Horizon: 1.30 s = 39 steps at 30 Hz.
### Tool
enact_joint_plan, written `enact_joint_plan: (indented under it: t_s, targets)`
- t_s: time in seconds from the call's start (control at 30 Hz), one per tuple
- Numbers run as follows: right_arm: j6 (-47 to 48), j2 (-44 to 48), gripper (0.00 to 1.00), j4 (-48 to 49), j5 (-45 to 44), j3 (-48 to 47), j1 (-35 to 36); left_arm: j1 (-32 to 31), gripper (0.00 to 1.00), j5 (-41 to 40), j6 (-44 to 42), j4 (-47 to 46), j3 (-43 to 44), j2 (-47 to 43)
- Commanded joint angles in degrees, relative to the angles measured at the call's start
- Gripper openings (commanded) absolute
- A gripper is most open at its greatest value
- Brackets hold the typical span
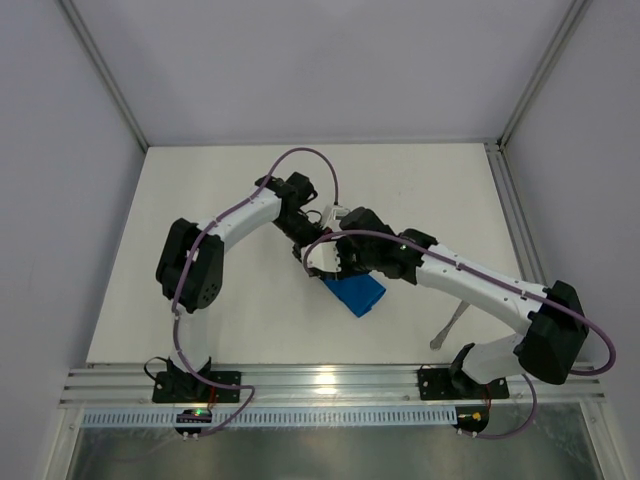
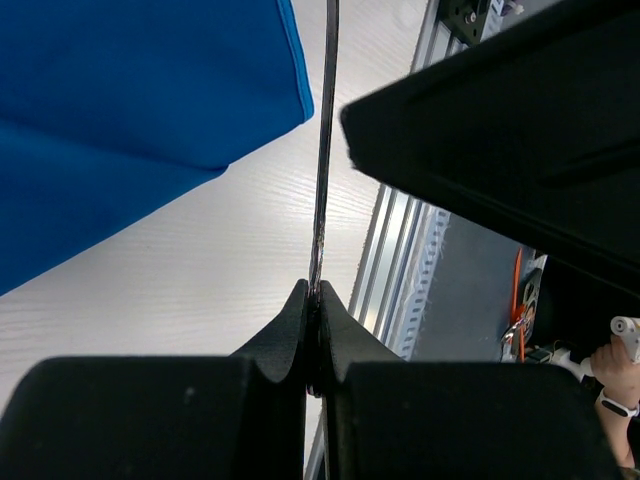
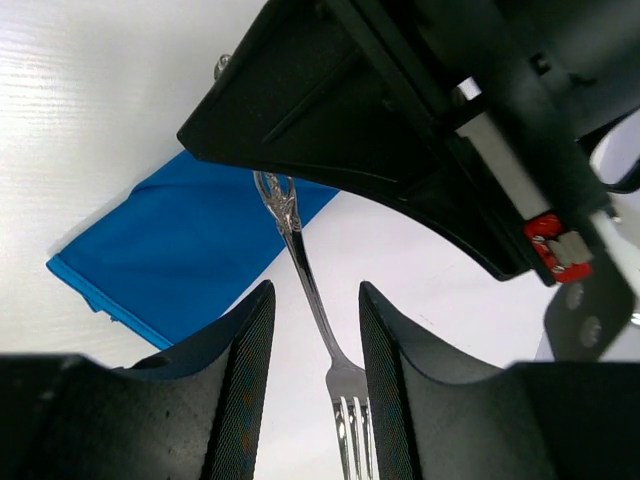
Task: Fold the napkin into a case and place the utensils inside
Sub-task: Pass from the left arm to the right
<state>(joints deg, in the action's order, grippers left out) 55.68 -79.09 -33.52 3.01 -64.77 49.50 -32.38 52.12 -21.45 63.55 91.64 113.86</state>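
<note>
The folded blue napkin (image 1: 355,293) lies flat mid-table, also seen in the wrist views (image 2: 130,100) (image 3: 190,250). My left gripper (image 2: 315,290) is shut on the handle of the silver fork (image 3: 305,270) and holds it above the table beside the napkin. Seen edge-on, the fork (image 2: 325,150) runs straight out from the left fingertips. My right gripper (image 3: 315,300) is open. Its jaws stand either side of the fork's neck with a gap on each side, the tines pointing toward the wrist. Both grippers meet at the napkin's far-left corner (image 1: 318,255).
A second slim silver utensil (image 1: 446,330) lies on the table at the right, close to the right arm's base. The aluminium rail (image 1: 330,385) runs along the near edge. The left gripper's black body (image 3: 400,120) fills the upper part of the right wrist view.
</note>
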Motion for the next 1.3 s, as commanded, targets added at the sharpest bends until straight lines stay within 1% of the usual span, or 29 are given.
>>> enact_joint_plan:
  t_s: [0.0, 0.1, 0.2, 0.3, 0.37, 0.43, 0.6, 0.63, 0.67, 0.77, 0.83, 0.87, 0.9, 0.97, 1.07, 1.13, 1.17, 1.27]
  targets:
    - [2.1, -1.6, 0.43, 1.1, -2.6, 1.0, 0.1, 0.2, 0.00, 1.1, -0.7, 0.5, 0.4, -1.2]
    - [2.7, -2.9, 0.43, -0.1, -5.4, 1.4, 0.1, 0.2, 0.00, 0.7, -0.7, 0.3, 0.1, -1.5]
    - [2.2, -4.2, 0.43, 0.9, -7.7, 1.8, 0.0, 0.2, 0.00, 0.9, -0.6, 0.1, 0.0, -1.6]
    - [0.7, -5.3, 0.38, 1.5, -9.1, 1.2, 0.0, 0.3, 0.00, 0.6, -0.9, 0.3, -0.4, -1.7]
    - [0.0, -5.7, 0.31, 1.9, -11.0, 1.1, -0.4, 0.2, 0.00, 0.4, -1.4, 0.4, -0.7, -1.7]
    - [-0.7, -5.8, 0.31, 1.7, -11.5, 1.1, -1.2, 0.2, 0.00, -0.2, -1.6, 0.6, -0.9, -1.6]
    - [-4.3, -4.9, 0.24, 1.4, -11.6, 1.4, -2.3, 0.2, 0.00, -1.6, -1.4, 0.2, -0.8, -1.1]
    - [-5.0, -4.8, 0.22, 1.5, -11.7, 1.4, -2.2, 0.2, 0.00, -1.5, -1.3, 0.0, -0.3, -0.9]
    - [-6.3, -4.8, 0.16, 1.6, -11.4, 1.4, -2.3, 0.3, 0.00, -1.5, -1.2, 0.0, -0.1, -0.6]
    - [-8.8, -5.3, 0.04, 1.4, -10.5, 1.5, -2.4, 0.2, 0.01, -2.4, -0.4, -0.4, 0.9, -0.2]
    - [-10.2, -5.9, 0.04, -0.1, -8.3, 0.9, -2.6, 0.2, 0.07, -4.4, 0.4, -2.8, 0.6, -0.8]
    - [-11.3, -5.9, 0.04, -0.7, -7.6, 0.8, -2.8, 0.2, 0.12, -5.0, 1.0, -3.8, 0.2, -1.2]
    - [-13.2, -5.8, 0.04, -1.5, -6.1, 0.7, -3.0, 0.2, 0.20, -5.7, 1.9, -4.7, 0.0, -2.0]
    - [-15.2, -5.2, 0.04, -2.2, -5.1, 1.0, -3.3, 0.2, 0.28, -7.7, 2.6, -6.6, 0.1, -2.5]
    - [-19.5, -4.8, 0.04, -3.3, -3.8, 1.7, -3.5, 0.2, 0.29, -8.5, 3.0, -7.9, 0.7, -3.1]
    - [-22.4, -4.9, 0.04, -4.2, -2.8, 2.1, -3.8, 0.2, 0.33, -8.6, 2.9, -8.0, 1.3, -2.9]
    - [-23.1, -5.0, 0.04, -4.4, -1.4, 2.4, -3.9, 0.2, 0.40, -8.8, 2.7, -8.1, 1.8, -2.7]
    - [-24.5, -4.9, 0.04, -4.8, 1.0, 3.8, -4.6, 0.3, 0.50, -8.7, 2.4, -7.8, 2.6, -2.2]
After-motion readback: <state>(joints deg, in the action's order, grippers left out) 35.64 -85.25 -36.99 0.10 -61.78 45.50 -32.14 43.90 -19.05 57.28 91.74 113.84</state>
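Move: The fork's neck, which the right hand is closing in on, lies roughly 4 cm to its right, 1 cm ahead and some 5 cm below. The left gripper, shut on the ornate handle, is about 5 cm to the right hand's left, 3 cm back and 5 cm below; the folded napkin is about 2 cm left, level fore and aft, some 16 cm down. From the left hand, the neck lies about 9 cm right, 4 cm ahead and 1 cm lower, and the napkin's middle 4 cm right, 3 cm ahead and 12 cm below. The right hand, fingers part open, sinks about 6 cm and shifts some 4 cm to its right, easing forward first and then back, and pinches the fork's neck just above the tines, turning clockwise about 20 degrees and tipping over slightly. The left hand holds the handle almost still until that grip has closed, then opens its fingers to nearly half and slides about 3 cm forward and slightly down, letting go of the handle. ##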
